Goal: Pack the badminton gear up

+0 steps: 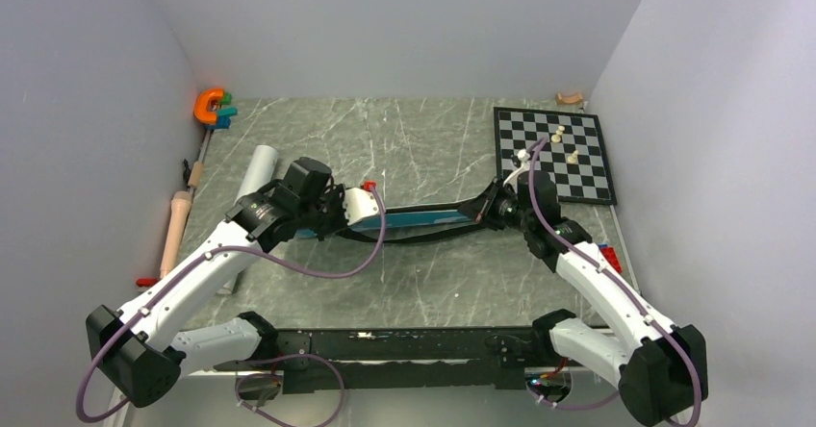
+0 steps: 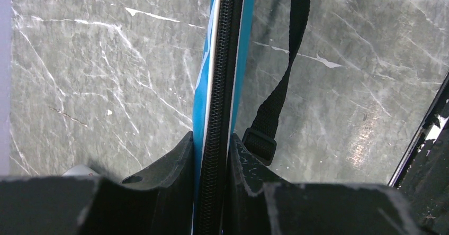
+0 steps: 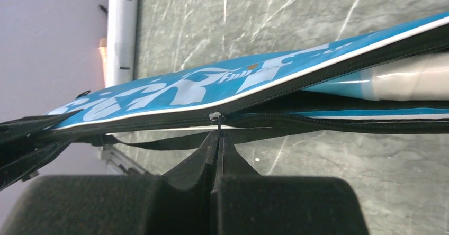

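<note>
The blue "SPORT" bag [image 1: 423, 218] hangs stretched between my two grippers above the middle of the table. My left gripper [image 2: 212, 145] is shut on the bag's zippered edge [image 2: 225, 60], with the black strap [image 2: 286, 76] dangling beside it. My right gripper [image 3: 217, 137] is shut on the small zipper pull [image 3: 215, 117]. To the right of the pull the bag [image 3: 212, 84] gapes open. Inside shows a white racket handle [image 3: 407, 81]. The long white tube [image 1: 258, 169] lies on the table behind the left arm, also seen in the right wrist view [image 3: 123, 28]. No shuttlecocks show.
A chessboard [image 1: 556, 153] with a few pale pieces lies at the back right. An orange clamp [image 1: 210, 107] sits in the back left corner. A beige handle-shaped object [image 1: 176, 230] lies along the left wall. Small red items sit at the left [image 1: 146, 281] and right [image 1: 609, 254] table edges.
</note>
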Motion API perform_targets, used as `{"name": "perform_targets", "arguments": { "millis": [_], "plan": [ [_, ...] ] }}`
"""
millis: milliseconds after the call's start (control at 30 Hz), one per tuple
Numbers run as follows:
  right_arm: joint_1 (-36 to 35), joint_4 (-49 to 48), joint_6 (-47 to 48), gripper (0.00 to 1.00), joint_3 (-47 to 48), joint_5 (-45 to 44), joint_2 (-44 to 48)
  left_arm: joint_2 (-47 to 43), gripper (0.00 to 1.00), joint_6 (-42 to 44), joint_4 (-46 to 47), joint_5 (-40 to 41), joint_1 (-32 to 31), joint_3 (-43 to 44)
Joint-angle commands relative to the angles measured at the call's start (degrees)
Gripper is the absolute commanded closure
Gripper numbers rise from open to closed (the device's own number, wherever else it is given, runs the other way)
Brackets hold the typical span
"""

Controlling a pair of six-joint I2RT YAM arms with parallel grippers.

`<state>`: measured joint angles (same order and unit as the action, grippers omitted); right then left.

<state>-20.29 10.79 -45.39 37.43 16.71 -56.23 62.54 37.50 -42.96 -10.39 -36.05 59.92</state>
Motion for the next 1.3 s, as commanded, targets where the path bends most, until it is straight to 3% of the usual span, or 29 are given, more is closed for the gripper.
{"name": "perform_targets", "arguments": {
  "millis": [0,133,233,267,300,333,367,567,867,1267],
  "plan": [
    [0.8,4.7,4.0,1.0,3.5,-6.9,1.7,-1.4,0.99,0.6,-0.2,2.8,0.0,2.2],
    [1.2,7.7,5.3,1.0,4.4,-11.5,1.9,-0.9,0.97,0.7,-0.2,3.6,0.0,2.6],
    [1.2,7.6,6.2,1.0,4.5,-11.5,2.1,-0.4,0.82,0.7,-0.4,3.9,0.0,3.0],
    [1.2,7.0,6.4,1.0,4.4,-10.6,2.1,-0.3,0.7,0.7,-0.5,3.9,0.0,3.3],
    [1.3,6.2,6.5,1.0,4.2,-9.6,2.2,-0.1,0.45,0.4,-0.6,3.7,0.0,3.4],
    [1.2,5.2,6.5,1.0,4.0,-8.2,2.2,0.2,0.12,0.3,-0.6,3.3,0.0,3.7],
    [1.1,4.1,6.2,1.0,3.8,-6.8,2.2,0.5,0.02,0.0,-1.0,2.6,0.0,4.6],
    [-3.6,2.6,5.3,1.0,5.6,-6.1,1.2,5.3,0.01,-2.0,-5.8,-4.2,-0.6,15.1],
    [-9.5,3.3,3.4,1.0,7.8,-8.7,1.9,21.8,0.01,-3.0,-10.4,-7.9,-9.5,34.1],
    [-9.7,3.5,3.3,1.0,7.0,-7.8,5.1,35.0,0.01,-3.6,-2.4,-5.4,-16.4,35.2]
  ]
}}
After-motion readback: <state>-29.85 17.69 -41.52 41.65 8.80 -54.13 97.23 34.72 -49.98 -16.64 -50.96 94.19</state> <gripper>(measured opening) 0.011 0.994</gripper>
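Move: My left hand grips the badminton bag's zipped part. Its next hold, nearer the zipper slider, is about 17 cm to its right and 1 cm ahead, nearly level. The slider itself is some 28 cm right and 4 cm ahead; the black strap sags about 15 cm right, 2 cm back and 6 cm below. My right hand already pinches the slider at its fingertips; the racket grips lie about 15 cm right of that hand, 3 cm ahead and 3 cm lower. I open my left hand wide, let go of the bag and hop along it towards the zipper slider: up about 9 cm, some 16 cm to the right, then down again with the open fingers straddling the bag, the wrist turning clockwise some 15 degrees and tipping down. My right hand keeps pinching the slider, easing nearly 3 cm right, then about 5 cm back left while drawing back a little and rising slightly. ##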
